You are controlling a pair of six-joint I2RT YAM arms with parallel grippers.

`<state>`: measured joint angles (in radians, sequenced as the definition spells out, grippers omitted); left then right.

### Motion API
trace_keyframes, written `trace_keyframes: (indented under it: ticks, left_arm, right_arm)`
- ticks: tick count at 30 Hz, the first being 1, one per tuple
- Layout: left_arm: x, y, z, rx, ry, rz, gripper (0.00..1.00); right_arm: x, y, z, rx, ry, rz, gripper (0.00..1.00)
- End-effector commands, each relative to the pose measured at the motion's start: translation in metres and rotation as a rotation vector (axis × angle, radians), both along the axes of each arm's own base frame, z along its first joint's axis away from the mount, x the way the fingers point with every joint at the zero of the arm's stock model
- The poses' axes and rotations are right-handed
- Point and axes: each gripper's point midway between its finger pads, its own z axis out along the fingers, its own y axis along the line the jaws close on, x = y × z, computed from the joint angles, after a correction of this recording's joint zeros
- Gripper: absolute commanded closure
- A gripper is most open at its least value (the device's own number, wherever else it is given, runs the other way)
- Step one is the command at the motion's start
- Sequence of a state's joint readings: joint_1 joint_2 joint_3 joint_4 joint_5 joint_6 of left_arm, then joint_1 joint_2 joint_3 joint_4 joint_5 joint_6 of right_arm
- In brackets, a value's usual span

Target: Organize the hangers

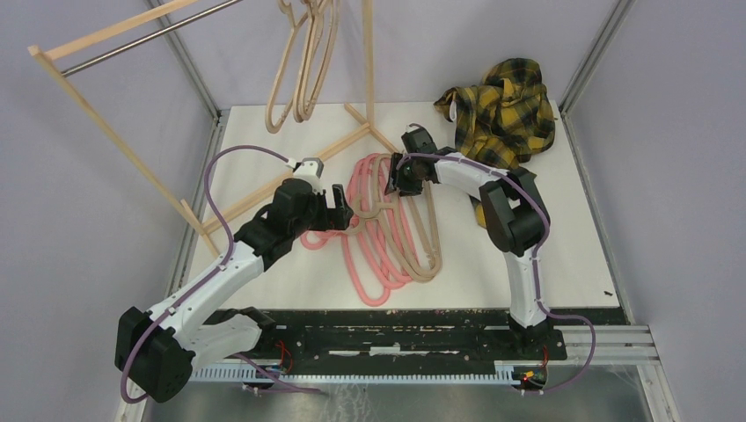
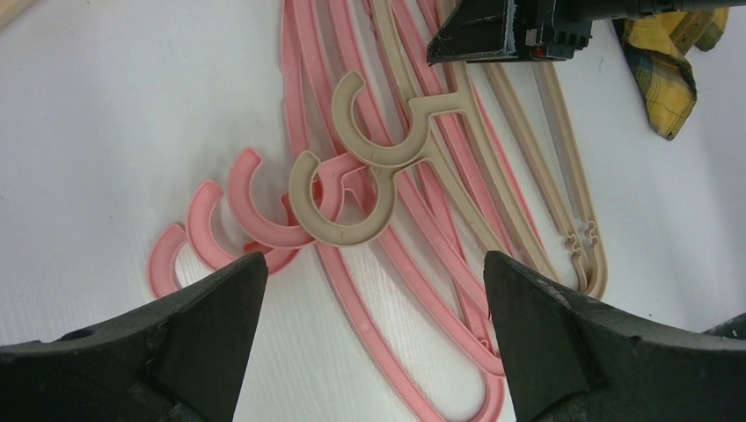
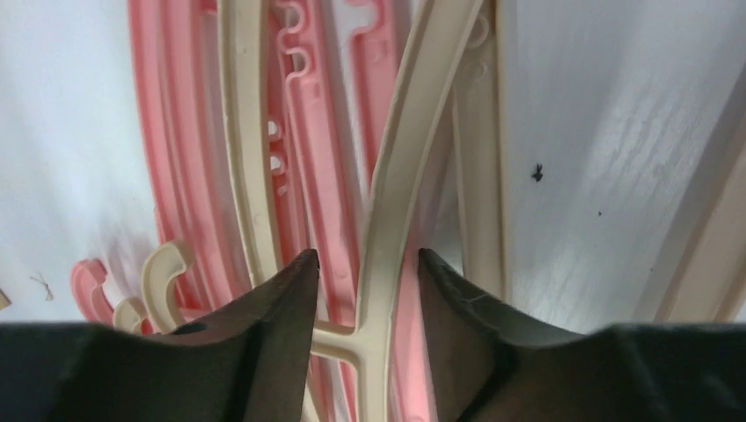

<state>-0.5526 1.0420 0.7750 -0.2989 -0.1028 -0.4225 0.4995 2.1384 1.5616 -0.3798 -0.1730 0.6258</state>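
A pile of pink and beige hangers (image 1: 391, 224) lies flat on the white table, hooks pointing left. Several beige hangers (image 1: 303, 66) hang from the rack's rail. My left gripper (image 1: 340, 209) is open wide and empty, well above the hooks' end; its wrist view shows two beige hooks (image 2: 378, 132), pink hooks (image 2: 251, 207) and a pink arm between the jaws (image 2: 374, 264). My right gripper (image 1: 403, 176) is at the pile's far end. Its jaws (image 3: 362, 259) straddle the arm of a beige hanger (image 3: 400, 149) with a small gap on each side.
The wooden rack (image 1: 106, 40) with a metal rail stands at the back left; its base bar (image 1: 290, 176) runs across the table by my left gripper. A yellow plaid shirt (image 1: 503, 110) lies crumpled at the back right. Metal frame posts stand at the far corners.
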Motion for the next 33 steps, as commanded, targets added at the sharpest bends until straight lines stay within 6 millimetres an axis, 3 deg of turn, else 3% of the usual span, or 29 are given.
trace_keyframes:
  ticks: [1,5,8,11,16,22,27,33]
  left_arm:
    - [0.005,-0.009,0.02,-0.091,-0.06,0.013,0.01]
    - [0.002,-0.012,0.018,-0.092,-0.057,-0.009,0.01]
    - [-0.001,-0.016,0.015,-0.105,-0.073,-0.04,0.01]
    - [-0.002,-0.022,0.011,-0.135,-0.106,-0.067,0.01]
    - [-0.006,-0.034,-0.002,-0.159,-0.121,-0.105,0.01]
    - [-0.01,-0.053,0.0,-0.22,-0.161,-0.153,0.01]
    - [-0.01,-0.071,0.004,-0.248,-0.179,-0.184,0.01]
    - [-0.019,-0.101,0.008,-0.281,-0.163,-0.253,0.01]
  right_arm:
    - [0.015,0.006,0.006,-0.002,-0.035,-0.019,0.52]
    - [0.016,0.002,0.009,-0.009,-0.049,-0.043,0.82]
    - [0.013,-0.006,0.025,-0.009,-0.087,-0.077,0.91]
    - [0.009,-0.009,0.055,0.073,-0.119,-0.121,0.95]
    - [0.005,0.0,0.121,0.393,-0.137,-0.226,0.98]
    - [0.004,0.015,0.183,0.64,-0.169,-0.261,0.98]
    - [0.0,0.034,0.199,0.742,-0.148,-0.246,0.98]
    - [-0.001,0.044,0.194,0.734,-0.153,-0.246,0.98]
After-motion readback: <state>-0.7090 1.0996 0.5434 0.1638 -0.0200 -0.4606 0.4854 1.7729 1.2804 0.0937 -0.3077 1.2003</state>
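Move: The top beige hanger's bar is already between the right hand's open fingers, level with it front to back and sideways, about 1 cm below. From that hand, the pink hangers' middle lies some 9 cm back and 2 left, the lower beige hanger's right bar about 6 back and 8 right, both 2 cm below. From the left hand, the top hanger's bar is roughly 12 cm ahead, 11 right and 14 below. Right hand pinches the top hanger's bar, rolls and lifts about 17 cm; open left hand slides right 7 cm. ##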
